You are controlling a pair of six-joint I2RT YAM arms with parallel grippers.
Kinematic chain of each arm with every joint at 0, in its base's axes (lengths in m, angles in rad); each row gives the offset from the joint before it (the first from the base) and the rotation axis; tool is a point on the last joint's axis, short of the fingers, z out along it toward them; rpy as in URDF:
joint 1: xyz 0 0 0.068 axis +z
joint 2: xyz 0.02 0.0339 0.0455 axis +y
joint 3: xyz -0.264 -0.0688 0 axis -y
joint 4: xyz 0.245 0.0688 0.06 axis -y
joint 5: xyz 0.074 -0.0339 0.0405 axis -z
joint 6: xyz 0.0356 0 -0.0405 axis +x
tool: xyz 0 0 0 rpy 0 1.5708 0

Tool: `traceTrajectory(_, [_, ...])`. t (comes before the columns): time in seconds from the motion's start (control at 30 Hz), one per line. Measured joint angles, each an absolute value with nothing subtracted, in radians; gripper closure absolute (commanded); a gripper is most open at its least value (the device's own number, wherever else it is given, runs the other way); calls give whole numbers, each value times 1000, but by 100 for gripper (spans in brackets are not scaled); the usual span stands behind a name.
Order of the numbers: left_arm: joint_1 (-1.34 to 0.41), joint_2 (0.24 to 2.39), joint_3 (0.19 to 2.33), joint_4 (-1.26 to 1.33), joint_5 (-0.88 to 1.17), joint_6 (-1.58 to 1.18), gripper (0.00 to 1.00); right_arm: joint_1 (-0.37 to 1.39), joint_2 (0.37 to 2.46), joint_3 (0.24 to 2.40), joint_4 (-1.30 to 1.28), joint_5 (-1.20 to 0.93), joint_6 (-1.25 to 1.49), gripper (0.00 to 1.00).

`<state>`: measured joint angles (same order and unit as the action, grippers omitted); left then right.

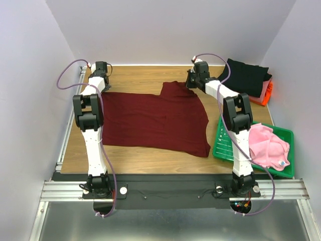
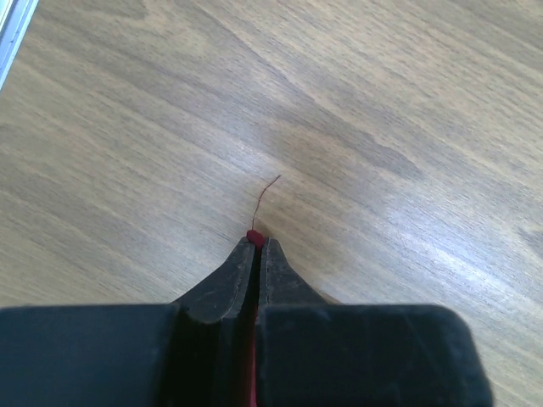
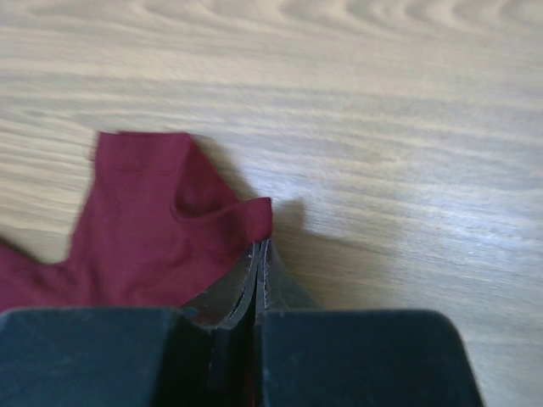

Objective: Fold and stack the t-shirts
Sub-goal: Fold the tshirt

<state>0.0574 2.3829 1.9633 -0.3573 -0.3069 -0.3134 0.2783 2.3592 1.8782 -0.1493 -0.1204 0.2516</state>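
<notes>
A dark maroon t-shirt [image 1: 155, 120] lies spread flat across the middle of the wooden table [image 1: 140, 78]. My left gripper [image 1: 103, 89] is at the shirt's far left corner. In the left wrist view its jaws are shut, with a sliver of maroon cloth [image 2: 255, 238] pinched at the tips and a loose thread beyond. My right gripper [image 1: 192, 84] is at the shirt's far right corner, by the sleeve. In the right wrist view it [image 3: 262, 247] is shut on a raised fold of the maroon cloth [image 3: 144, 229].
A folded black t-shirt [image 1: 244, 75] tops a stack at the back right, with salmon and orange ones [image 1: 267, 93] under it. A green plastic tray [image 1: 224, 143] at the right holds a crumpled light pink t-shirt [image 1: 268, 145]. White walls close in on both sides.
</notes>
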Motion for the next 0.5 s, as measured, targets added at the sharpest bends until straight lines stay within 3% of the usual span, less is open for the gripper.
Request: traceTrajectory(0.5, [61,2287,1861,-315,-258,-284,100,278,2059,1636,-102,-191,250,100])
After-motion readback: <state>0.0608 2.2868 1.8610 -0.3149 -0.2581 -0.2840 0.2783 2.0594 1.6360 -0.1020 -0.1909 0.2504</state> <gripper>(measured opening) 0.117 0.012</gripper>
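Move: I already pinch the maroon t-shirt's far edge in both hands, just above the table. Its near edge, where I take that edge, lies about 34 cm back and 3 cm right of my left hand, and about 38 cm back and 4 cm right of my right. From my right hand, the loose sleeve corner is some 14 cm left and 2 cm ahead, the black t-shirt stack about 29 cm right and 5 cm ahead, and the green bin roughly 30 cm right and 36 cm back. With the shirt still pinched, I lift my right hand quickly, some 8 cm up, and then ever more back, about 5 cm towards the near edge. My left hand keeps its hold and starts later and slower, up about 2 cm and back a little. Both grippers stay shut. ##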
